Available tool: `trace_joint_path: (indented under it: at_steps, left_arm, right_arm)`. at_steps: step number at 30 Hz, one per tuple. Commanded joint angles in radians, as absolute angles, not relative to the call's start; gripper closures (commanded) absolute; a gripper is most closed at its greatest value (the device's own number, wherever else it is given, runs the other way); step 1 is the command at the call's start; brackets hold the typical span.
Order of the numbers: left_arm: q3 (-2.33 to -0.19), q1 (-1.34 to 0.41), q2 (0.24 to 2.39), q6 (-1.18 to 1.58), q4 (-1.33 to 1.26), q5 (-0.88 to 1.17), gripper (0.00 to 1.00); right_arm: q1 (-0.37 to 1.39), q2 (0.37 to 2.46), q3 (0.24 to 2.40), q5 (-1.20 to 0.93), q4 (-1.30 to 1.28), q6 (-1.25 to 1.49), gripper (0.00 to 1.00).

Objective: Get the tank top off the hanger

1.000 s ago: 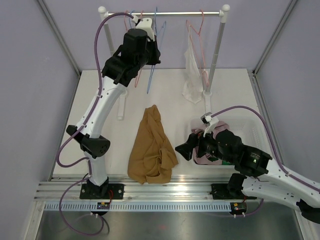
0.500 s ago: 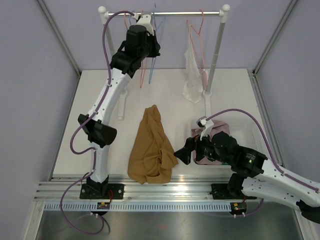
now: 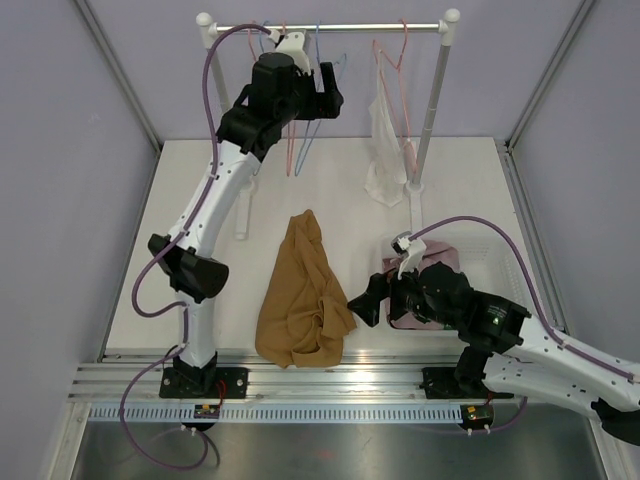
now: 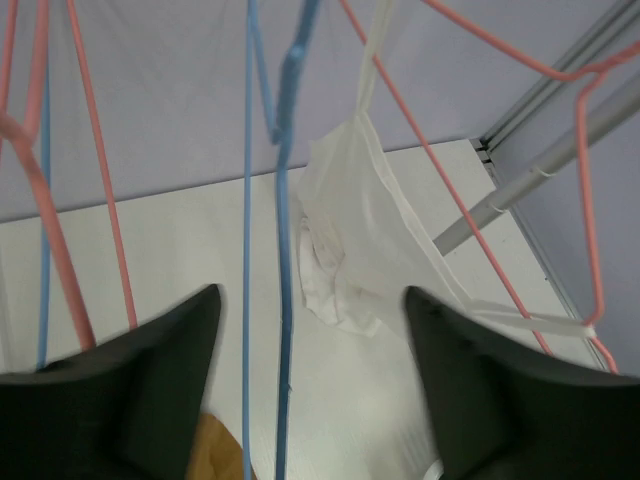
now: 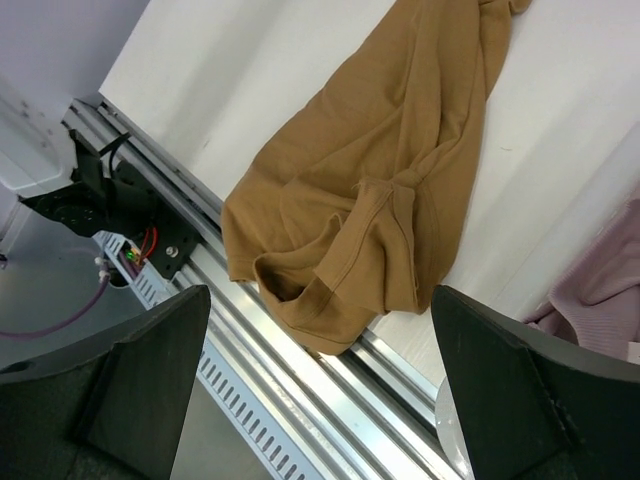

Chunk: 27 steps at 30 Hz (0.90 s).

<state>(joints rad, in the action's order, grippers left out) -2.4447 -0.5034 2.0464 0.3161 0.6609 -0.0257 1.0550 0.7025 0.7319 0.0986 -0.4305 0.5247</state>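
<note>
A brown tank top (image 3: 300,300) lies crumpled on the table, off any hanger; it also shows in the middle of the right wrist view (image 5: 380,170). My left gripper (image 3: 320,98) is up under the rail, open. In its wrist view (image 4: 310,300) a bare blue hanger (image 4: 283,250) hangs between the spread fingers, apparently free of both. A bare pink hanger (image 4: 100,200) hangs beside it. A white garment (image 3: 383,150) with thin straps hangs on another pink hanger (image 3: 400,60). My right gripper (image 3: 362,300) hovers open by the tank top's right edge, holding nothing.
The rail (image 3: 330,27) rests on two white posts (image 3: 430,110). A white bin (image 3: 500,250) holding pink cloth (image 3: 435,258) stands at the right, behind my right arm. An aluminium track (image 3: 330,380) runs along the near table edge. Purple walls close in the sides.
My left gripper dipped slightly at the rail with the hanger and has opened from shut. The blue and pink hangers now hang from the rail. My right gripper dropped slightly.
</note>
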Motion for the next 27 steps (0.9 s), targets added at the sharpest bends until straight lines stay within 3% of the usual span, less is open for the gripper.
trace_joint_path:
  at_steps: [1, 2, 9, 17, 27]
  left_arm:
    - [-2.442, -0.534, 1.885, 0.302, 0.629, -0.006, 0.05]
    - [-2.43, -0.54, 1.834, 0.299, 0.635, -0.008, 0.01]
    - [-2.145, -0.577, 1.512, 0.324, 0.678, -0.107, 0.01]
    - [-1.601, -0.598, 1.042, 0.393, 0.673, -0.23, 0.01]
    - [-1.177, -0.6, 0.671, 0.319, 0.715, -0.363, 0.01]
  right_arm:
    - [1.063, 0.741, 0.738, 0.156, -0.374, 0.482, 0.01]
    - [1.062, 0.752, 0.739, 0.176, -0.37, 0.476, 0.0]
    - [1.062, 0.948, 0.781, 0.204, -0.315, 0.472, 0.0]
    - [1.061, 1.245, 0.842, 0.123, -0.114, 0.479, 0.01]
    - [1.127, 1.632, 1.058, 0.236, -0.216, 0.408, 0.01]
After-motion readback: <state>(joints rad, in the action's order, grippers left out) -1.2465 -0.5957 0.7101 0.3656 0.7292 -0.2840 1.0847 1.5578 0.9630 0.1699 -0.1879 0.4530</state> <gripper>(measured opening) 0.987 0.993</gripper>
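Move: The right hand waits wide open; the brown tank top lies on the table about 12 cm to its left, 8 cm ahead and some 20 cm below. The white basket is about 23 cm to that hand's right and 11 cm ahead. The left hand has the blue hanger about 3 cm ahead between its parting fingers, a pink hanger 7 cm to the left and 3 cm ahead; the brown tank top lies about 25 cm back, 6 cm left, far below. The left hand, already parting from the blue hanger, opens fully and comes clear of it, drawing back nearly 30 cm and swinging left, rising about 10 cm before sinking again. Meanwhile the right hand heads down and left, also somewhat forward, over the brown tank top, dropping about 13 cm with fingers wide open and tipping further down; it touches nothing visibly. ##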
